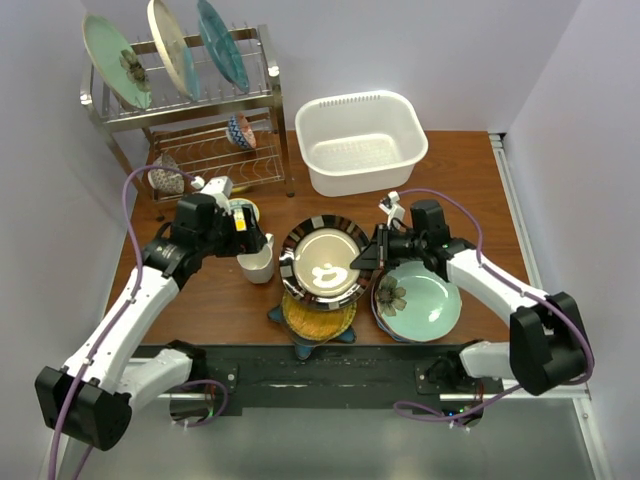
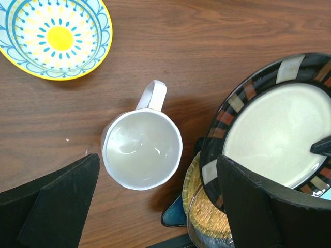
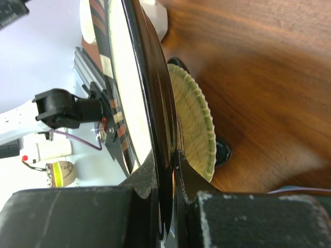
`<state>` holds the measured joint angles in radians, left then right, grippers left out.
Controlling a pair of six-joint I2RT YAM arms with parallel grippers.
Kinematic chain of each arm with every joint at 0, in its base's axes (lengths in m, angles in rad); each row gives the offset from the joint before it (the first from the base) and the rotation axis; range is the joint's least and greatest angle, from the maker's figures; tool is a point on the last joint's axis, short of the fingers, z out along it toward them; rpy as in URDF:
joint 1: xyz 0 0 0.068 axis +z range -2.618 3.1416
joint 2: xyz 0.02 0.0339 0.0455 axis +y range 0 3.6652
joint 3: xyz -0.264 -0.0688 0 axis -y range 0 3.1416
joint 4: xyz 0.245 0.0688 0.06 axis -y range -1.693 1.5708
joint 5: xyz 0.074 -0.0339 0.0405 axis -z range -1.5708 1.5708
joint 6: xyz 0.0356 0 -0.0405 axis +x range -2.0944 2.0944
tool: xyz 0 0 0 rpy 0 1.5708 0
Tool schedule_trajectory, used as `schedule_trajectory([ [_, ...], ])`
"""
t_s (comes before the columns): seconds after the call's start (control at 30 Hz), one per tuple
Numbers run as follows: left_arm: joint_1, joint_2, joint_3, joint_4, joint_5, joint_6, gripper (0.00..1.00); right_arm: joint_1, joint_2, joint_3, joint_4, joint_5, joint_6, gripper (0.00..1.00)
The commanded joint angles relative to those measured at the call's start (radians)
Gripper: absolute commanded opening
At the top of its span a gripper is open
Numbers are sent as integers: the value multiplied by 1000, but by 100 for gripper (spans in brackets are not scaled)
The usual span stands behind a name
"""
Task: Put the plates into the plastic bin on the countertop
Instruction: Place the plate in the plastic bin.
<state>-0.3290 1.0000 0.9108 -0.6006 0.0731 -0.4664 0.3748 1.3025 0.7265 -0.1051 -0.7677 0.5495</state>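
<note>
A plate with a black striped rim and pale gold centre hangs tilted above an amber plate, which lies on a dark teal star-shaped plate. My right gripper is shut on the striped plate's right rim. In the right wrist view the striped plate stands edge-on between my right gripper's fingers, with the amber plate behind. My left gripper is open above a white mug; its wrist view shows the left gripper, mug and striped plate. The white plastic bin stands empty at the back.
A mint flower plate tops a small stack at the right. The wire dish rack at back left holds three upright plates and small bowls. A yellow and blue bowl sits by the mug. The countertop ends at a black front edge.
</note>
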Motion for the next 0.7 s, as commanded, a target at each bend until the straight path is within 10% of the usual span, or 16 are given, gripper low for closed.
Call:
schedule_trajectory([
  [0.0, -2, 14, 42, 30, -9, 26, 100, 4, 21, 108, 102, -61, 52, 0],
  [0.67, -2, 31, 22, 51, 19, 20, 100, -10, 144, 267, 156, -33, 109, 0],
])
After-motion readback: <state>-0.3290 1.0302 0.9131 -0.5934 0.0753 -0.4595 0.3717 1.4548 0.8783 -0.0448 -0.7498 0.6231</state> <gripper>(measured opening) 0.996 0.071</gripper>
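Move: Straight ahead of the right hand, roughly 30 cm out and slightly lower, stands the plastic bin; the right fingers already hold the black-rimmed plate. The mug is about 28 cm left and 2 cm ahead of this hand, the pie dish 12 cm left and 11 cm back, the green plates 14 cm right and 7 cm back, all lower. From the left hand the bin lies some 28 cm ahead and 27 cm right. Carrying the black-rimmed plate one-handed by its right rim, the right hand travels about 5 cm forward towards the plastic bin, edging slightly left. It runs nearly level at first, then rises some 2 cm in the later half; the wrist hardly turns and the fingers keep their pinch. ##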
